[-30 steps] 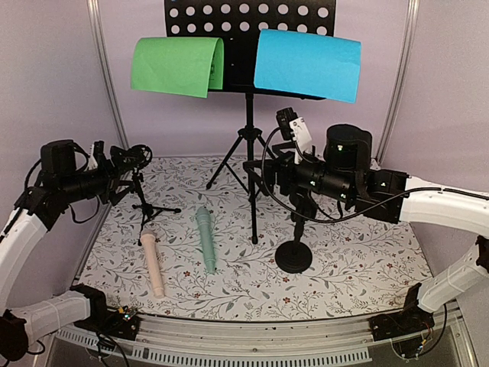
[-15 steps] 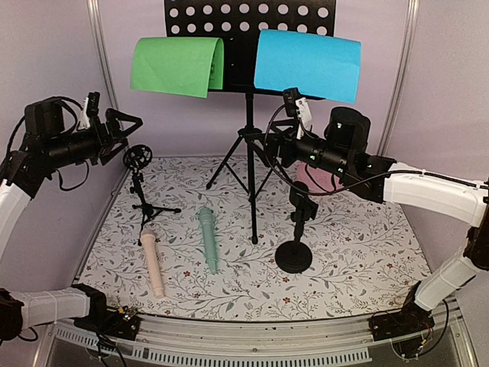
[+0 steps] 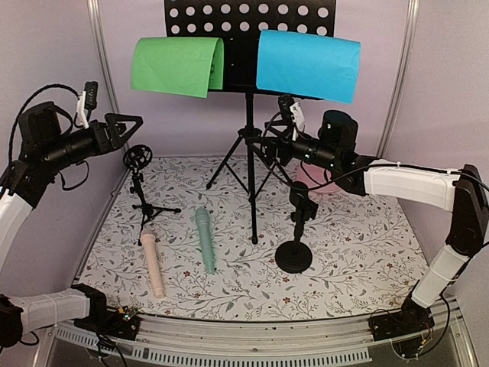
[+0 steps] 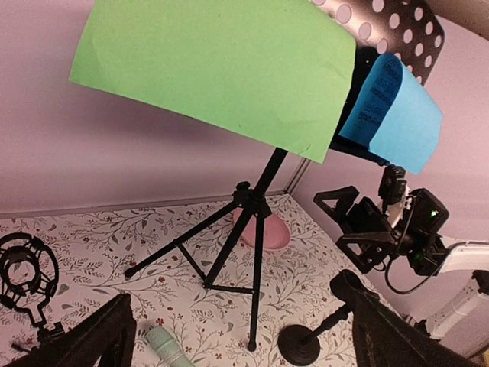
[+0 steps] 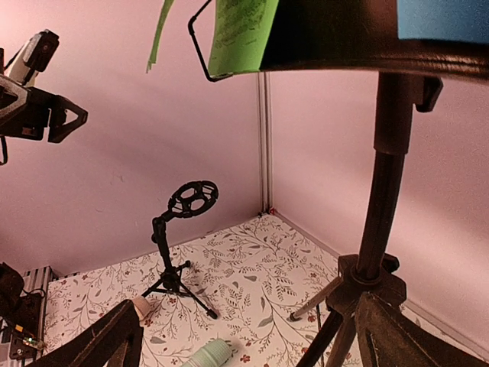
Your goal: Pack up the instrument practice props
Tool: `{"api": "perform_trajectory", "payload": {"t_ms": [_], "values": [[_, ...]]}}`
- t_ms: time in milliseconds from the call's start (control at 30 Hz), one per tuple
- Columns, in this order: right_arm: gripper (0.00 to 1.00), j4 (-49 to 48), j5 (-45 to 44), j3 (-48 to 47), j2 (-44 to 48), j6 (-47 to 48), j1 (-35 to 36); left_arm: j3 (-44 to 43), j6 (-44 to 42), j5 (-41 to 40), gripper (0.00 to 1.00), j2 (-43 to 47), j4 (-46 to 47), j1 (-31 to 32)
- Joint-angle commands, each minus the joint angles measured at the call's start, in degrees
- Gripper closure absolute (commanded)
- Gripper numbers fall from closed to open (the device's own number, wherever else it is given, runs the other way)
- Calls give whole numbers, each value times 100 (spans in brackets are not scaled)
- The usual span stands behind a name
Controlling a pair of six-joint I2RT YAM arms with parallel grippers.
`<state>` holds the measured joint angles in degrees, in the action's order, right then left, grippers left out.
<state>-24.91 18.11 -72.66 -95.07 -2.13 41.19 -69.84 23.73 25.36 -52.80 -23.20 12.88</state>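
Observation:
The black perforated music rack (image 3: pixel 250 23) stands at the back on tripod legs (image 3: pixel 246 157), with a green sheet (image 3: pixel 177 66) and a blue sheet (image 3: pixel 307 65) draped over it. The mint microphone (image 3: pixel 205 239) and pink microphone (image 3: pixel 153 264) lie on the mat. A ring-topped mic support (image 3: pixel 140 183) stands at the left and a round-base support (image 3: pixel 296 229) at the centre right. My left gripper (image 3: pixel 126 126) is open and empty, raised above the ring support. My right gripper (image 3: pixel 267 147) is open and empty beside the rack's pole (image 5: pixel 386 168).
A round pink plate (image 3: pixel 313 177) lies behind the round-base support, under my right arm. Pink walls with metal corner posts (image 3: pixel 103 69) close in the floral mat (image 3: pixel 359 245). A metal rail (image 3: pixel 252 336) runs along the near edge.
My left gripper has risen away from the ring support. My right gripper has moved back from the round-base support toward the rack's pole. Both stay open.

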Motion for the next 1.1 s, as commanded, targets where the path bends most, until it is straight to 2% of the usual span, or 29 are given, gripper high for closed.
{"api": "perform_trajectory", "payload": {"t_ms": [0,167,233,367,667,800,967,1067], "values": [[1,-577,451,-121,-264,470,-5,521,-170,306,1,193,1205,50],[1,-600,803,-178,-336,401,6,260,-177,672,1,-131,1361,56],[1,-601,825,-127,-345,398,24,250,146,829,1,-267,1641,49],[1,-705,717,-51,-382,433,84,617,1397,1102,2,-376,2957,55],[1,-701,56,-194,-260,394,427,706,2865,321,2,-743,4223,-75],[1,-661,-444,-67,-37,301,657,1067,3848,90,2,-966,5082,-282],[1,-634,-734,272,440,34,871,1367,4507,-498,1,-1108,5950,-295],[1,-634,-850,512,659,-173,916,1480,5075,-343,1,-1440,6714,-373]]}}
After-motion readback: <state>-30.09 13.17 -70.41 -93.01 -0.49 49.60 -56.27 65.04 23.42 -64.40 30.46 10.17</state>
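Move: The green sheet on the music stand lies some 13 cm ahead of the left hand, about 6 cm to its right and 9 cm higher; the blue sheet is level with it, about 38 cm right of the hand. The ring stand's head is roughly 8 cm ahead, 3 cm left, 20 cm lower. From the right hand, the green sheet is about 12 cm ahead, 21 cm left and 15 cm up, the blue one as far ahead and up, 12 cm right. The left hand heads for the green sheet, still open and touching nothing: about 7 cm forward and some 4 cm up, veering right and back again, while it rolls about 40 degrees, left side dropping. The open right hand draws back about 5 cm and shifts 3 to 4 cm left below the stand's desk, away from the blue sheet, starting to rise at the end. ##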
